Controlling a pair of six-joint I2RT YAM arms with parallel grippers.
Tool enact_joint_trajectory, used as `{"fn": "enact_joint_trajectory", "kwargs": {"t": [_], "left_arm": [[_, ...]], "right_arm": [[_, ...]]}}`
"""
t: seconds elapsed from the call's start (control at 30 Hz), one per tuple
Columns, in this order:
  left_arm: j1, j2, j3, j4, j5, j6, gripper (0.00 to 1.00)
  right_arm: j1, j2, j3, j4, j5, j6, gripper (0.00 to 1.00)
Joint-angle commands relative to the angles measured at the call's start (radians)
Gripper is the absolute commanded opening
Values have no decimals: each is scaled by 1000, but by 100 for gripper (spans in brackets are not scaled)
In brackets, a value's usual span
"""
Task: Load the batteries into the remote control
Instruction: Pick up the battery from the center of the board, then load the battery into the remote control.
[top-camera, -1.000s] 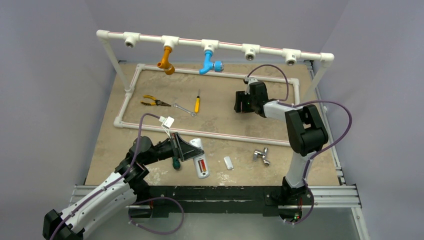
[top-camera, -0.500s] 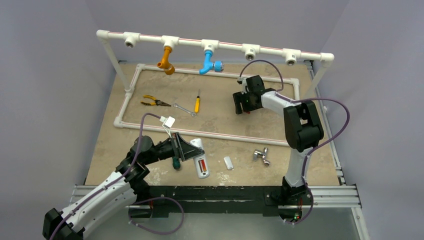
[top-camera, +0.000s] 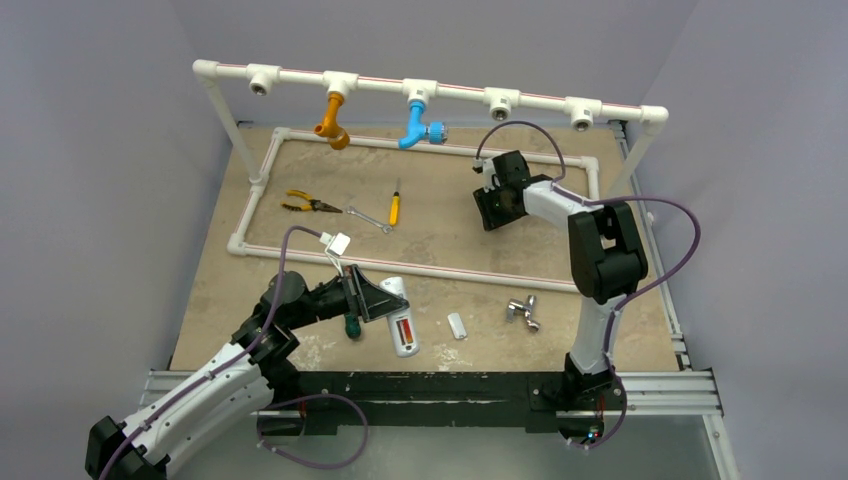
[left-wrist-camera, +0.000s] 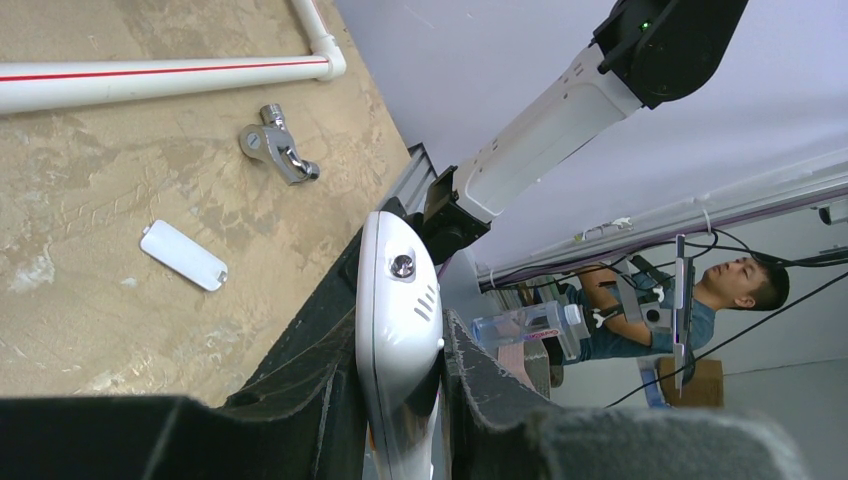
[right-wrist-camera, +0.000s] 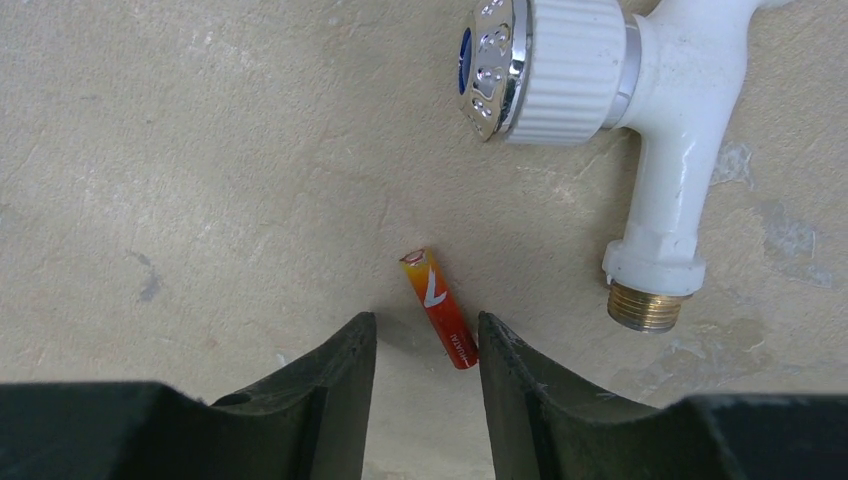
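Note:
My left gripper (top-camera: 374, 298) is shut on the remote control (top-camera: 400, 316), a slim white handset held flat well above the table's near side. The remote control (left-wrist-camera: 398, 320) is clamped between both pads in the left wrist view. A red-orange battery (top-camera: 404, 328) shows in its open back. Far back on the right, my right gripper (top-camera: 495, 207) points down at the table. In the right wrist view, a second red-orange battery (right-wrist-camera: 438, 308) lies flat between the tips of my right gripper (right-wrist-camera: 427, 320). The jaws stand open and the battery touches the right finger (right-wrist-camera: 500, 345).
A white tap (right-wrist-camera: 600, 90) with a brass thread lies just beyond the loose battery. The white battery cover (top-camera: 457, 326) and a metal tap fitting (top-camera: 522, 312) lie right of the remote. Pliers (top-camera: 305, 204), a wrench and a screwdriver (top-camera: 395, 206) lie inside the white pipe frame (top-camera: 420, 270).
The right gripper has shifted slightly to the front and right over the loose battery, and its jaws have narrowed. The left arm and remote have not moved.

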Motion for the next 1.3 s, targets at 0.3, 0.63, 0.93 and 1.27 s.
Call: {"fn": "enact_joint_trajectory", "kwargs": {"t": [0.3, 0.63, 0.93, 1.27], "left_arm": [[0, 1, 45, 41, 2, -1, 0], [0, -10, 28, 48, -4, -5, 0], [0, -20, 15, 45, -37, -5, 0], [0, -18, 12, 68, -54, 18, 0]], "right_arm": [[2, 61, 3, -146, -51, -7, 2], [4, -286, -310, 151, -149, 176, 0], [127, -839, -836, 537, -312, 343, 0], [346, -1623, -1090, 755, -473, 298, 0]]}}
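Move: The last battery lies between the right hand's open fingertips, its middle about 1 cm ahead of the hand point and 1 cm lower. The white tap stands roughly 8 cm ahead and 3 cm to the right of that hand. The remote, in the left hand, is some 33 cm back, 23 cm left and 18 cm up from the right hand. From the left hand the battery lies about 30 cm ahead, 26 cm right and 20 cm below. The right hand stays low over the board while its fingers close almost fully and pinch the battery near one end, then it draws back fast about 25 cm towards the base, rising some 16 cm and swinging some 8 cm left, most of the climb coming late, towards the remote. On the way the wrist swings up by some 60 degrees, so that the fingers go from pointing down to nearly level, aimed left and a little forward with the battery sticking out of the tips, while the left hand keeps its hold on the remote and stays in place. ##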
